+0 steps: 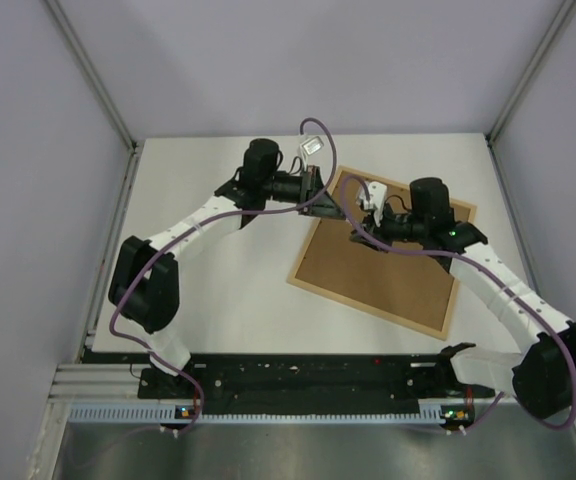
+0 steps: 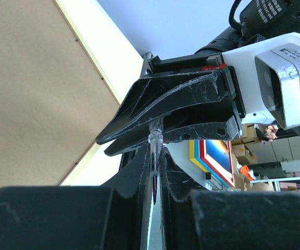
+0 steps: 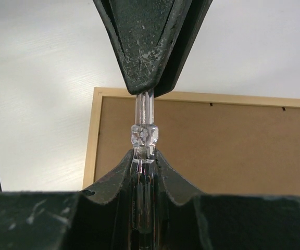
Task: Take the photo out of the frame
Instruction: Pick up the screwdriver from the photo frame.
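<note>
The frame [image 1: 378,265] lies back side up on the table, its brown fibreboard [image 3: 233,146] edged by light wood. Above its far left corner my two grippers meet tip to tip. My left gripper [image 2: 154,148] is shut on a thin clear piece [image 2: 155,136] seen edge-on. My right gripper [image 3: 145,156] is shut on the same clear piece [image 3: 145,134] from the other side. The left gripper's fingers [image 3: 150,47] hang just beyond it. In the top view the left gripper [image 1: 320,190] and right gripper [image 1: 353,205] almost touch. The photo is hidden.
The white table [image 1: 218,270] is walled by grey panels on three sides. The frame's wooden edge [image 2: 95,67] runs close beside the left gripper. Purple cables [image 1: 318,130] loop over both arms. A black rail [image 1: 298,380] carries the arm bases at the near edge.
</note>
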Robot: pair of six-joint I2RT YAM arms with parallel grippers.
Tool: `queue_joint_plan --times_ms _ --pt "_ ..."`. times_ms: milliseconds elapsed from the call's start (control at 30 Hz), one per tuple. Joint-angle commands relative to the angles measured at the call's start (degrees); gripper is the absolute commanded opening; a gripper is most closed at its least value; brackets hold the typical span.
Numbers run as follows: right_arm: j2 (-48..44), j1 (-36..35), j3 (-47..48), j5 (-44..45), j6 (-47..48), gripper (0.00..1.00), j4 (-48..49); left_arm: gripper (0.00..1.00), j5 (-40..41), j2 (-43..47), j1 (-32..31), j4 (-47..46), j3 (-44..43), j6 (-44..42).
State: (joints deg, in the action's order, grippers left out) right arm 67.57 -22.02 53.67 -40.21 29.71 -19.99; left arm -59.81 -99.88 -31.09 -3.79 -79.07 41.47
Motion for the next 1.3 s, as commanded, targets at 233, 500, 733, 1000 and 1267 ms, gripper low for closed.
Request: queue_joint_plan --times_ms 233,500,733,1000,1267 --pt "-5.1 -0.7 5.2 -9.7 -1.9 0.10 5.3 0.00 0.8 -0.7 2.9 -4.9 1.9 2.6" --pt "-5.4 -0.8 6.4 -10.3 -3.3 0.23 4.8 0.00 0.3 -0.9 3.4 -6.7 2.5 4.3" --pt "-5.6 -0.8 6.1 -10.9 -3.7 0.27 5.7 0.00 -0.7 -0.8 3.9 -14.3 4.7 10.4" --pt "-5.1 -0.7 2.8 -11.0 -4.7 0.30 9.3 0.00 -2.4 -0.2 4.0 -26.1 7.0 19.9" --pt "-3.8 -1.1 1.4 -12.5 -7.3 0.40 13.2 0.00 -2.9 0.5 3.8 -31.0 7.3 24.3"
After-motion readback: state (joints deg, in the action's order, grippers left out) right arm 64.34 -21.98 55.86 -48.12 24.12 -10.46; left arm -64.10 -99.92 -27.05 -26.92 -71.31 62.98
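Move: Both hands still hold the clear screwdriver stretched roughly sideways between them, high over the frame's brown back. The right fingers are on its handle, its middle only about 2 cm to their left and 1 cm above; the frame's middle is some 20 cm below the right hand and 6 cm to its right, neither ahead nor back. From the left hand, which pinches the shank end, the screwdriver's middle is about 3 cm to the right and 1 cm lower. After an initial slight rise with its grip still shut, the right hand opens its fingers off the handle and lifts on, rising about 7 cm in all while drifting some 2 cm left and rolling its left side up about 10 degrees. The left hand keeps its pinch on the shank end and eases about 2 cm left, dipping briefly before it ends a little higher and farther forward, with a small tilt of the wrist. ##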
